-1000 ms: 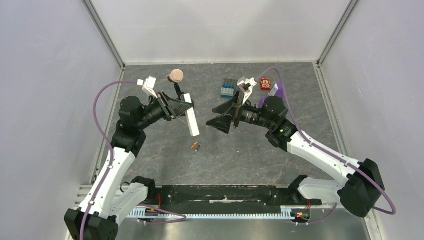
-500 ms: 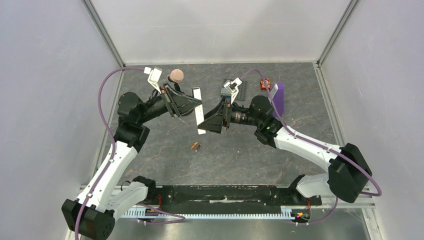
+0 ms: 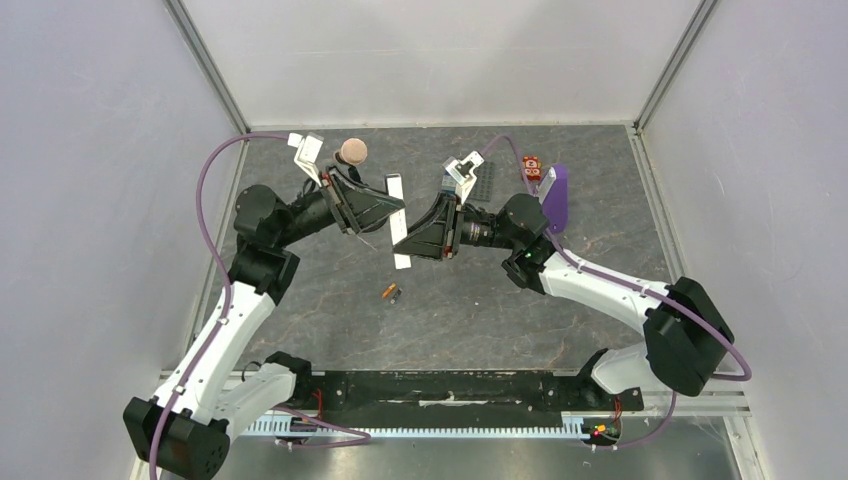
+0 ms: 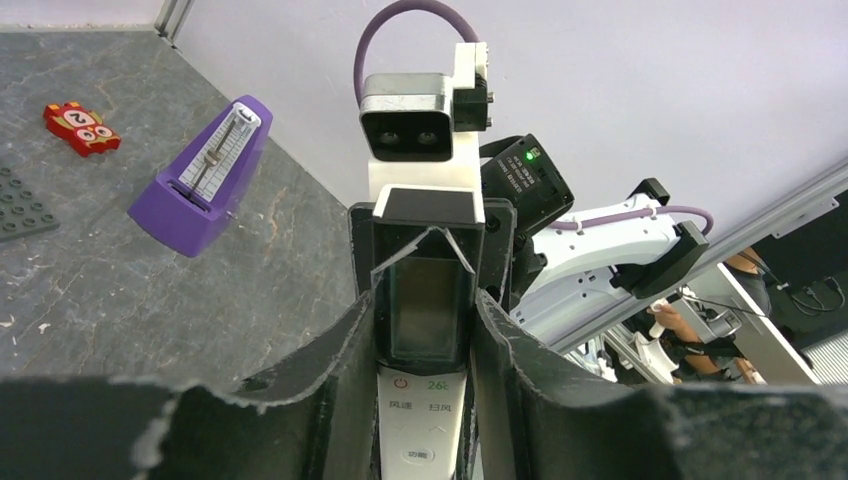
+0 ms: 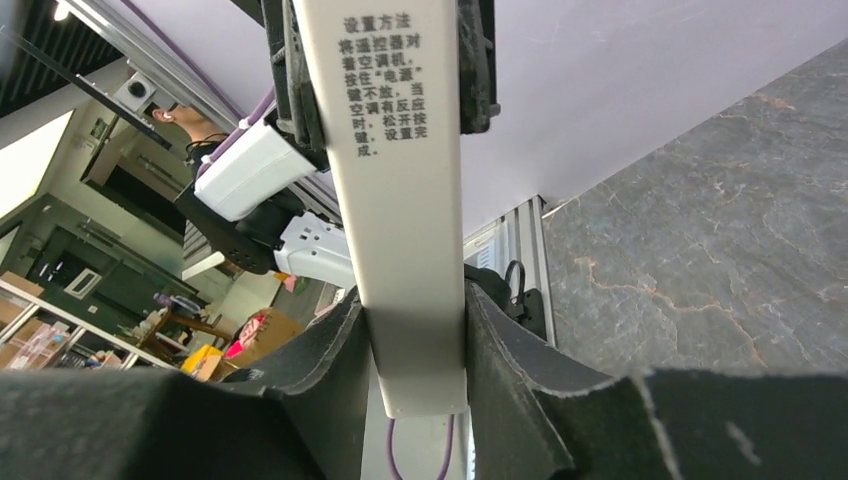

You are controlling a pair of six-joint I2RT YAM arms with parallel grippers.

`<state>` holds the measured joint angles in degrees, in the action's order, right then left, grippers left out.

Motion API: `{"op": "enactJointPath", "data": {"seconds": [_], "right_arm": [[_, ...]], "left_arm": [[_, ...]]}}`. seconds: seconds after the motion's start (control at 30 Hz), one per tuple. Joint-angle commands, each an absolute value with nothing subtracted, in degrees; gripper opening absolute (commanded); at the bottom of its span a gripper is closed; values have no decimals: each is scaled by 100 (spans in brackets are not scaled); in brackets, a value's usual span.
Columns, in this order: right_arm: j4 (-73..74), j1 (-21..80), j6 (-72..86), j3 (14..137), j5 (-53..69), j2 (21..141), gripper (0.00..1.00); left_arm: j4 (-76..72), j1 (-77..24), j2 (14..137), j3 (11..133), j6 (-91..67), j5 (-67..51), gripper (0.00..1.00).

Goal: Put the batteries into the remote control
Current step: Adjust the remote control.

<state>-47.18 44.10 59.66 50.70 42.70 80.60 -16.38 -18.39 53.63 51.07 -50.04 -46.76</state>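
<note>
The white remote control (image 3: 398,222) hangs above the table between both arms, held at a slant. My left gripper (image 3: 383,212) is shut on its upper part; the left wrist view shows the button face (image 4: 428,400) between the pads of that gripper (image 4: 422,300). My right gripper (image 3: 412,240) is shut on the lower end from the other side. In the right wrist view the printed back (image 5: 400,150) sits pinched between both pads of that gripper (image 5: 415,335). The orange and dark grey batteries (image 3: 391,292) lie together on the table below the remote.
A purple wedge-shaped stand (image 3: 555,195) (image 4: 205,175) and a small red toy (image 3: 530,167) (image 4: 80,128) sit at the back right. A dark studded plate (image 3: 492,178) lies behind the right wrist. A round pinkish knob (image 3: 352,151) stands at the back left.
My right gripper has swung left to the remote and closed on its lower end. Over the same second the left arm lifted the remote and turned it.
</note>
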Motion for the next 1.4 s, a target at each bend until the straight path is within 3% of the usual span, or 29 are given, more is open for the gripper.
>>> {"op": "enactJointPath", "data": {"seconds": [0.0, 0.13, 0.3, 0.5, 0.67, 0.93, 1.37], "right_arm": [[-4083, 4404, 5418, 5361, 4086, 7996, 30], [-2297, 4403, 3873, 5897, 3778, 7885, 25], [-155, 4408, 1744, 6673, 3255, 7755, 24], [1401, 4405, 194, 7293, 3934, 7682, 26], [2159, 4401, -560, 7539, 3808, 7536, 26], [2441, 4399, -870, 7716, 4077, 7412, 16], [2760, 4504, -1079, 7835, 4705, 7336, 19]], "left_arm": [[-1556, -1870, 5237, 5425, -4815, -4730, 52], [-459, -1871, 5127, 5813, -4066, -4660, 64], [2061, -1865, 5169, 6790, -2176, -4785, 66], [3717, -1863, 5291, 7634, -624, -5203, 68], [4543, -1870, 5144, 7783, 265, -5310, 70], [4893, -1872, 5256, 7827, 660, -5547, 70], [5965, -1871, 5463, 8247, 1767, -5491, 70]]}}
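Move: The remote control is held by both grippers high over the table. Its middle is about 2 cm back of and 3 cm below the left hand, and some 3 cm ahead of and 3 cm above the right. From the left hand, the two batteries lie on the table roughly 4 cm ahead, 6 cm to the left and 43 cm down; the black stand is about 25 cm ahead, 14 cm left and 35 cm lower. Open the left gripper to let go of the remote's display end, then draw it back about 7 cm and somewhat left and down, rolling its fingers downward. Keep the right gripper pinched on the lower end; swing it briefly forward, then right and down some 4 cm, dipping its fingers about 30 degrees and rolling the remote's upper end over to the left and back. ##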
